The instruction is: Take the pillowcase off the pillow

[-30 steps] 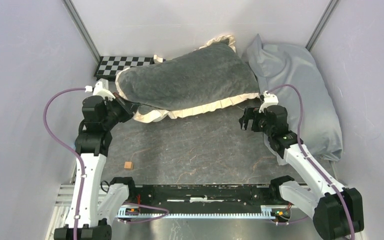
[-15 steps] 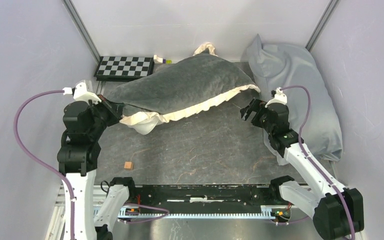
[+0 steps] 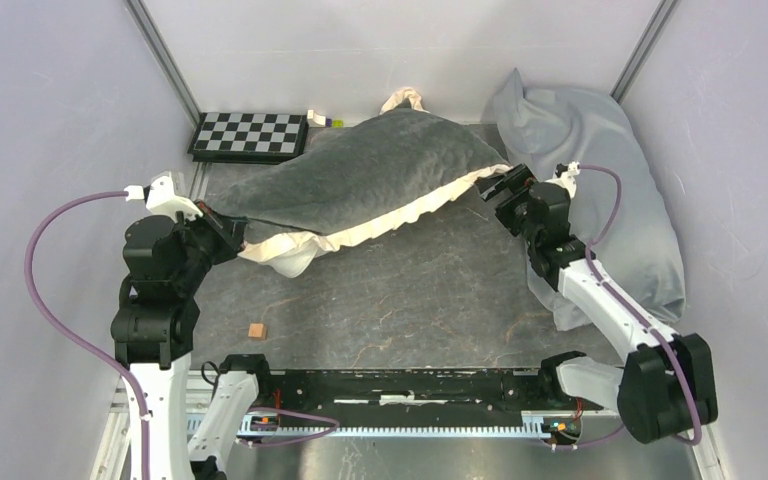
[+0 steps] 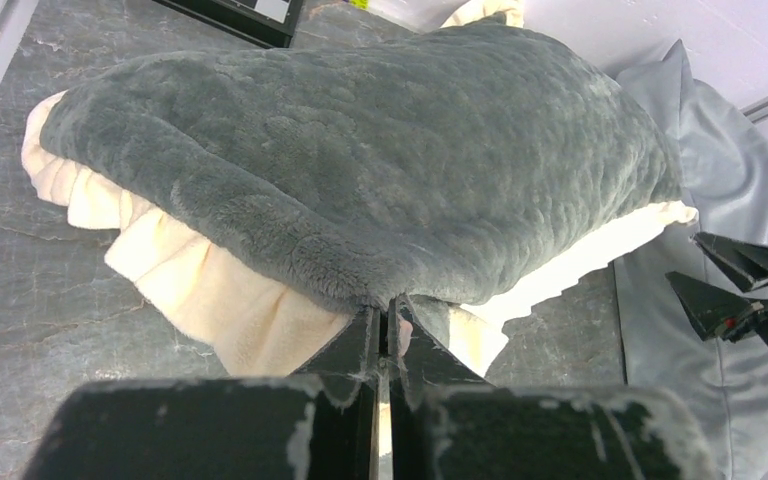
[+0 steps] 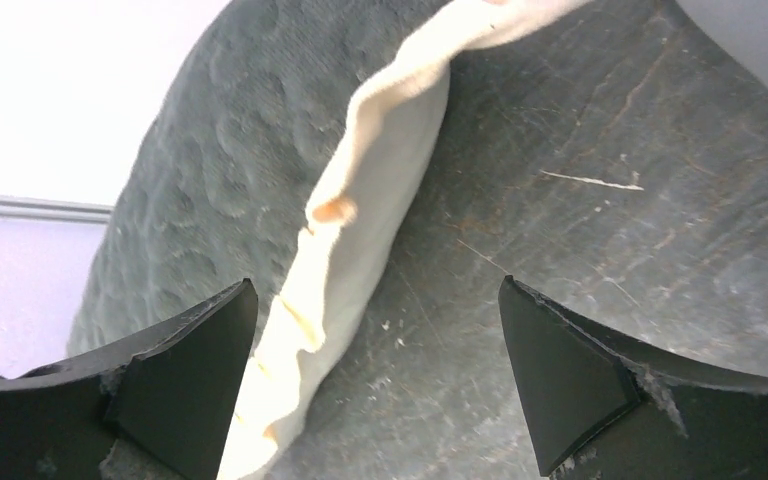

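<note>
The pillowcase [image 3: 380,170], dark grey plush on top with a cream frill [image 3: 400,212], lies stretched across the back of the table. My left gripper [image 3: 228,225] is shut on its near-left edge; in the left wrist view the closed gripper [image 4: 390,305] pinches the plush and frill of the pillowcase [image 4: 360,170]. My right gripper [image 3: 500,183] stands open at the case's right corner. In the right wrist view the frill [image 5: 380,170] runs between the spread fingers of that gripper [image 5: 375,285], untouched. The pillow is not inside the cover.
A pale blue-grey pillow [image 3: 600,170] leans in the back right corner, just behind my right arm. A checkerboard [image 3: 250,135] lies at the back left. A small brown cube [image 3: 256,330] sits on the dark table [image 3: 410,300] near the left arm. Walls close in on both sides.
My left arm has pulled back to the left with the case's edge, stretching and flattening the cover. My right gripper has moved up and forward to the case's right corner, still open.
</note>
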Motion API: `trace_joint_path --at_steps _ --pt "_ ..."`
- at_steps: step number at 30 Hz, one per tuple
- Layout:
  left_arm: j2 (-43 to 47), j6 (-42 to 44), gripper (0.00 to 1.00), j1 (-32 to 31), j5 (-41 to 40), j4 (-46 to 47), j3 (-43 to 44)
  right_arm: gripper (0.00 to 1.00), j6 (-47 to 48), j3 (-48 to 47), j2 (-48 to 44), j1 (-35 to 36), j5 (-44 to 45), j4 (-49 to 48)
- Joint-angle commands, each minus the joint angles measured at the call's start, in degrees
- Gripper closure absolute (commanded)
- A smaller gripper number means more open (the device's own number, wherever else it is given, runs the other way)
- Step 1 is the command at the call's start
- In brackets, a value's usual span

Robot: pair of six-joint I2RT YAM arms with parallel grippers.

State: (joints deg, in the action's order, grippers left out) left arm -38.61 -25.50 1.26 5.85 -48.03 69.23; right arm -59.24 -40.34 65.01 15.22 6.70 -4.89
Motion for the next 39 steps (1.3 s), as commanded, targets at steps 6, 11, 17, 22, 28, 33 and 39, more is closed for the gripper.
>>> trace_joint_path --at_steps 6,11,17,22,28,33,39 --pt "1.47 3.41 0.96 0.15 -0.68 2.94 1.63 0.08 -6.46 -7.92 10.78 -0.03 4.49 -5.71" --pt "1.86 2.61 0.97 0.06 1.54 3.44 1.20 0.26 -5.29 -11.41 15.38 -0.02 5.53 -7.75" --pt "1.98 3.10 0.97 0.07 1.68 3.21 1.11 0.58 -0.94 -14.82 17.59 -0.02 8.97 -7.92" --pt "1.47 4.91 0.98 0.07 -2.00 2.09 3.52 1.00 6.72 -18.22 15.97 -0.22 7.67 -7.07" --pt "0.32 8.19 0.98 0.10 -14.32 0.74 10.91 1.00 15.01 -18.50 6.72 -0.24 5.63 -11.37" --pt "-3.20 7.65 0.98 0.06 -16.37 0.79 17.78 1.00 18.19 -25.94 1.67 -0.23 -1.46 -8.64" --pt "-6.76 8.36 0.98 0.07 -19.90 -1.62 28.07 1.00 24.20 -39.85 -1.86 -0.22 -4.19 0.81"
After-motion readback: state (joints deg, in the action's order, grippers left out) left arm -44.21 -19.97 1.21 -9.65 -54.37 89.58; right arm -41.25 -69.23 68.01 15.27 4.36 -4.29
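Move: The pillowcase's cream trim near its right corner lies about 8 cm straight ahead of the open right hand, nearly level with it or 1 cm below. The grey pillowcase bulges some 19 cm to that hand's left, 5 cm farther out and 7 cm lower; the light-grey cloth is about 19 cm to its right, level fore-and-aft, 15 cm below. From the left hand, already gripping the near left corner, that trim lies roughly 20 cm ahead, 50 cm right, 15 cm below. Forward about 8 cm the right hand reaches, its fingers closing over the trim near the pillowcase's right corner until they pinch it; then it hauls that edge steeply up, over 20 cm, easing back some 5 cm while the fingers tilt upward. The left hand keeps its grip nearly still, then rises and draws left, away from the right corner, turning slightly counter-clockwise. ##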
